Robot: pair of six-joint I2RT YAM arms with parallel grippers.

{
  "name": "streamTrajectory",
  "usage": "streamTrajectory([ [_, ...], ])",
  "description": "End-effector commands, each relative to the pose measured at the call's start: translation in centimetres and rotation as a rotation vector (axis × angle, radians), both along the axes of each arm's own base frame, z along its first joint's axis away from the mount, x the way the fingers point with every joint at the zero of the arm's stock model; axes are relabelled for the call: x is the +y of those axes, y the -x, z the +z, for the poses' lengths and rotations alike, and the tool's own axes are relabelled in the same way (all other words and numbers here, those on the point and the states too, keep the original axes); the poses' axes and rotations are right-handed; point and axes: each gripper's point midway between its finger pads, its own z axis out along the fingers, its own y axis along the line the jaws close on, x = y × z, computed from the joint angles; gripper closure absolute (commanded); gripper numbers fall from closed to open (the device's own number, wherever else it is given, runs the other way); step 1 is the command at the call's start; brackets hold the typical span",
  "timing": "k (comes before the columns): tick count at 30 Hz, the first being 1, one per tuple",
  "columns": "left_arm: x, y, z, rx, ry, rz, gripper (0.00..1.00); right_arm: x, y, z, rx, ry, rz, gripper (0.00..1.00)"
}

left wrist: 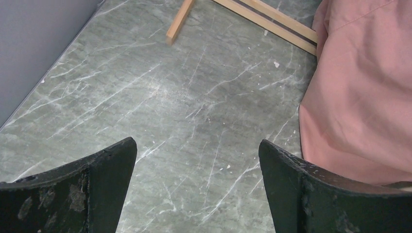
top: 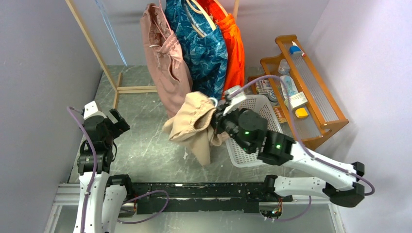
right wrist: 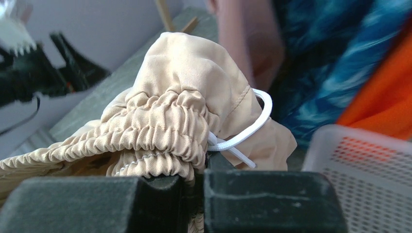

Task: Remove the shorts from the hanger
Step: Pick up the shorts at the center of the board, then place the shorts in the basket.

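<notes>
My right gripper [top: 216, 119] [right wrist: 198, 167] is shut on the gathered waistband of the tan-beige shorts [top: 192, 121] [right wrist: 170, 111], which hang in the air, off the rack, beside the white basket [top: 266, 110]; their white cord [right wrist: 252, 126] loops out by the jaws. On the wooden hanger rack [top: 92, 43] still hang the dusty pink shorts [top: 165, 58] [left wrist: 359, 92], the blue patterned shorts [top: 201, 48] [right wrist: 330, 68] and the orange shorts [top: 235, 48] [right wrist: 384, 102]. Far to the left, my left gripper [top: 112, 121] [left wrist: 197, 160] stands open over bare floor, nothing between its fingers.
The rack's wooden foot bars [top: 136, 89] [left wrist: 262, 19] lie on the grey marbled surface [top: 145, 145]. A wooden shelf [top: 311, 92] with bottles and boxes stands at the right, behind the basket [right wrist: 359, 179]. Walls close in on both sides.
</notes>
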Motion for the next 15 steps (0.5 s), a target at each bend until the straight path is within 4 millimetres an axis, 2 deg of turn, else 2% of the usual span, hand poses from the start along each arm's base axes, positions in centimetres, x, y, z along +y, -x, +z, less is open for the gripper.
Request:
streamTrajectory([
  [1,-0.1,-0.3,0.4,-0.026,0.015,-0.004,0.00,-7.3,-1.0,7.1,-0.111,-0.069,-0.227,1.00],
  [5,-0.2,-0.4,0.2,-0.020,0.017,-0.008,0.01,-11.3,-1.6,7.6,-0.132,-0.007,-0.368,1.00],
  [9,-0.4,-0.5,0.0,-0.006,0.022,-0.021,0.01,-16.5,-2.8,6.7,-0.136,0.115,-0.682,1.00],
  [15,-0.5,-0.6,-0.2,0.004,0.025,-0.026,0.00,-19.7,-3.7,6.8,-0.171,0.189,-0.863,1.00],
])
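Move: The right hand already holds the khaki shorts high up. The white basket it is carrying them to lies roughly 20 cm to its right, 10 cm ahead and 28 cm below. The blue shorts hang about 18 cm ahead and 3 cm left, the orange ones some 22 cm ahead and 7 cm right, both a little lower. From the idle left hand, the basket lies about 62 cm right, 6 cm ahead and 14 cm below. Keep the right gripper shut on the waistband of the khaki shorts and swing them quickly right, about 15 cm, past the near side of the hanging blue and orange shorts until the hand is over the basket. Rise nearly 9 cm on the way, then start sinking, easing a little forward, and turn the hand clockwise some 35 degrees. ##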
